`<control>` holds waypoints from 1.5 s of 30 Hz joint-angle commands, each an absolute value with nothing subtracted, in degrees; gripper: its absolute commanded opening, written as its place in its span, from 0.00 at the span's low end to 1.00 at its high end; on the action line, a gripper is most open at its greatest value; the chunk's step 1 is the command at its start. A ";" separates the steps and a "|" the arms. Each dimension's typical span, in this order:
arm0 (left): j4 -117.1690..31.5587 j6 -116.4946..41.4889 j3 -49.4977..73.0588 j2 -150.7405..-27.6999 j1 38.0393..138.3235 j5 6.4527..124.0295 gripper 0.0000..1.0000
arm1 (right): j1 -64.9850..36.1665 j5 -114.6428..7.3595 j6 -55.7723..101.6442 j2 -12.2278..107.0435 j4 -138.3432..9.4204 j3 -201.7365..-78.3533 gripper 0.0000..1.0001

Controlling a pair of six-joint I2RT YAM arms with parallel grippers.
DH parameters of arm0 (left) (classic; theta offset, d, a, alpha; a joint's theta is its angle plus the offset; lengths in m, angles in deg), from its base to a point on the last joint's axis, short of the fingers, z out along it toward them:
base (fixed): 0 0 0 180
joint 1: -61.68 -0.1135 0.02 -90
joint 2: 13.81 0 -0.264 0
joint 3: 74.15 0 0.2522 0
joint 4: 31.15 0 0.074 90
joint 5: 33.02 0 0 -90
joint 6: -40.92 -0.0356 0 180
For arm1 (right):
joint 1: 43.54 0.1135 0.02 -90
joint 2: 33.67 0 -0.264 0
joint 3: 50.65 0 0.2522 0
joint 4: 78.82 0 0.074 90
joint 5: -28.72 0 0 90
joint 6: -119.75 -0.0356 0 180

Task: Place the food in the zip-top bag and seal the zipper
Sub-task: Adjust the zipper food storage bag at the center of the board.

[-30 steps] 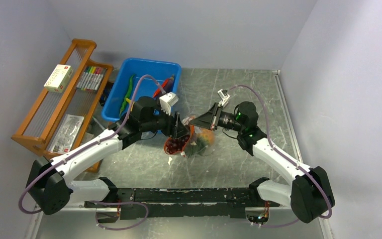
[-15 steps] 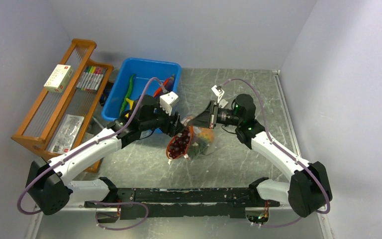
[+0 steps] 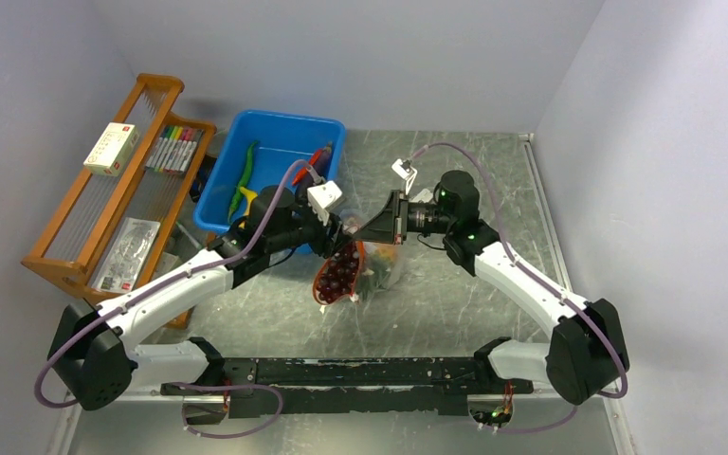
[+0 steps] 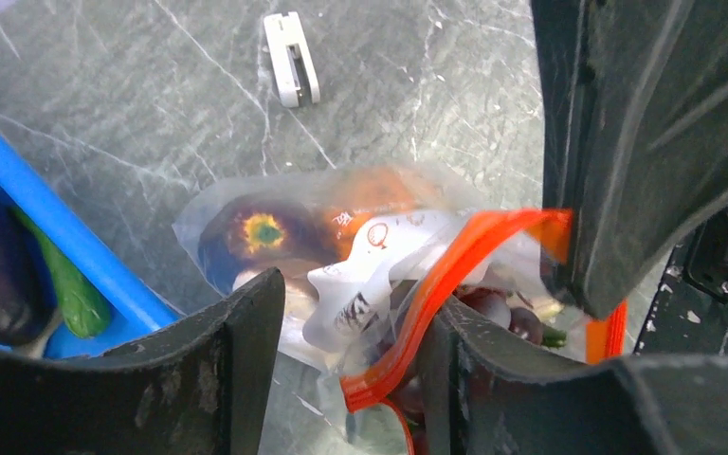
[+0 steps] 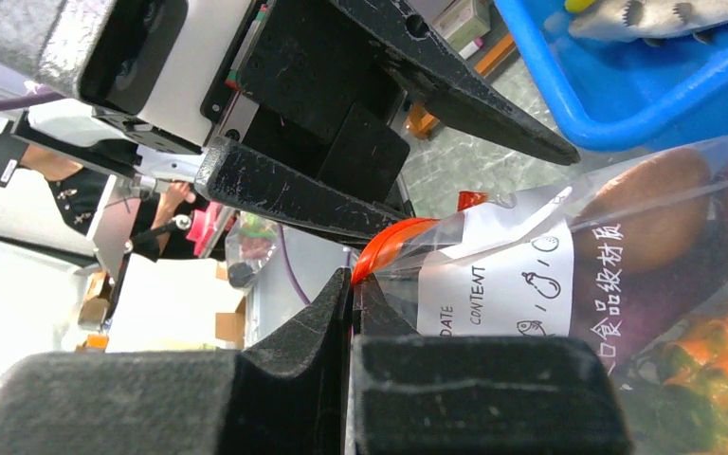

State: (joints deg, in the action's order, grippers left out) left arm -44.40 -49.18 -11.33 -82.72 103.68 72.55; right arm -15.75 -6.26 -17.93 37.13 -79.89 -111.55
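The clear zip-top bag [image 3: 365,273] hangs by its mouth between the two grippers, bottom resting on the table. Inside it I see dark red grapes [image 3: 339,275], an orange pineapple [image 5: 720,370] and a purple eggplant [image 4: 256,235]. My right gripper [image 5: 353,284] is shut on the red zipper [image 5: 384,248] at one end of the mouth. My left gripper [image 4: 351,303] is open and straddles the zipper [image 4: 455,275], which runs slantwise close to the right-hand finger [image 4: 479,379]. In the top view the left gripper [image 3: 346,244] and right gripper [image 3: 369,232] nearly meet above the bag.
A blue bin [image 3: 275,128] with toy vegetables stands just behind the left gripper. A wooden rack [image 3: 85,223] at the far left holds marker pens [image 3: 172,147] and a white box [image 3: 111,149]. A small white clip [image 4: 292,57] lies on the table near the bag.
The right gripper has drawn the bag's mouth a little left and back. The left gripper has shifted with it, and its jaws have narrowed slightly.
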 commanded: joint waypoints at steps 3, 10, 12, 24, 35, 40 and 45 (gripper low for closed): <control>-40.62 -52.46 -9.42 -84.97 103.91 71.65 0.38 | -12.23 -5.10 -14.88 38.69 -79.69 -116.06 0.00; -42.46 -49.73 -9.72 -85.36 103.96 69.62 0.07 | -12.15 -12.67 -7.98 39.10 -70.79 -118.02 0.00; -43.56 -48.36 -9.77 -85.27 103.89 66.62 0.07 | -12.24 -17.07 -5.98 38.37 -67.54 -117.96 0.03; -50.55 -43.83 -3.80 -90.90 101.30 67.35 0.07 | -7.53 -42.73 7.38 22.82 -64.80 -109.40 0.52; -52.78 -40.62 -1.48 -93.25 97.68 70.97 0.07 | 23.36 -75.99 31.04 21.04 -72.02 -100.52 0.52; -52.84 -40.12 -1.72 -92.84 97.11 71.92 0.07 | 32.25 -80.27 45.75 25.38 -87.83 -92.36 0.51; -52.90 -39.71 -2.33 -92.65 96.66 72.10 0.07 | 35.74 -83.56 56.34 33.99 -102.61 -88.74 0.54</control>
State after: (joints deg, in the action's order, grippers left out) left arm -53.86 -40.83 -3.79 -93.47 97.34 70.24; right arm 34.48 -77.23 44.43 29.55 -86.18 -89.80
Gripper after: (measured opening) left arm 0.072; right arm 0.523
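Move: My right hand still holds the bag's orange zipper strip by its far end, which runs between my open left fingers, about 1 cm to the right of and 1 cm below the left hand point. From my right hand, the zipper's near end is roughly 6 cm back, 1 cm left and 8 cm down. The grapes in the bag mouth lie about 4 cm back, 3 cm left and 7 cm down from the right hand. My left fingers shut on the far end of the zipper and keep it pinched, carrying it forward and down about 4.5 cm each and slightly left. Once that grip is made, my right hand, easing left then forward and down, opens halfway and releases the strip, then sweeps back some 11 cm and down towards the near end, rolling about 65 degrees. ##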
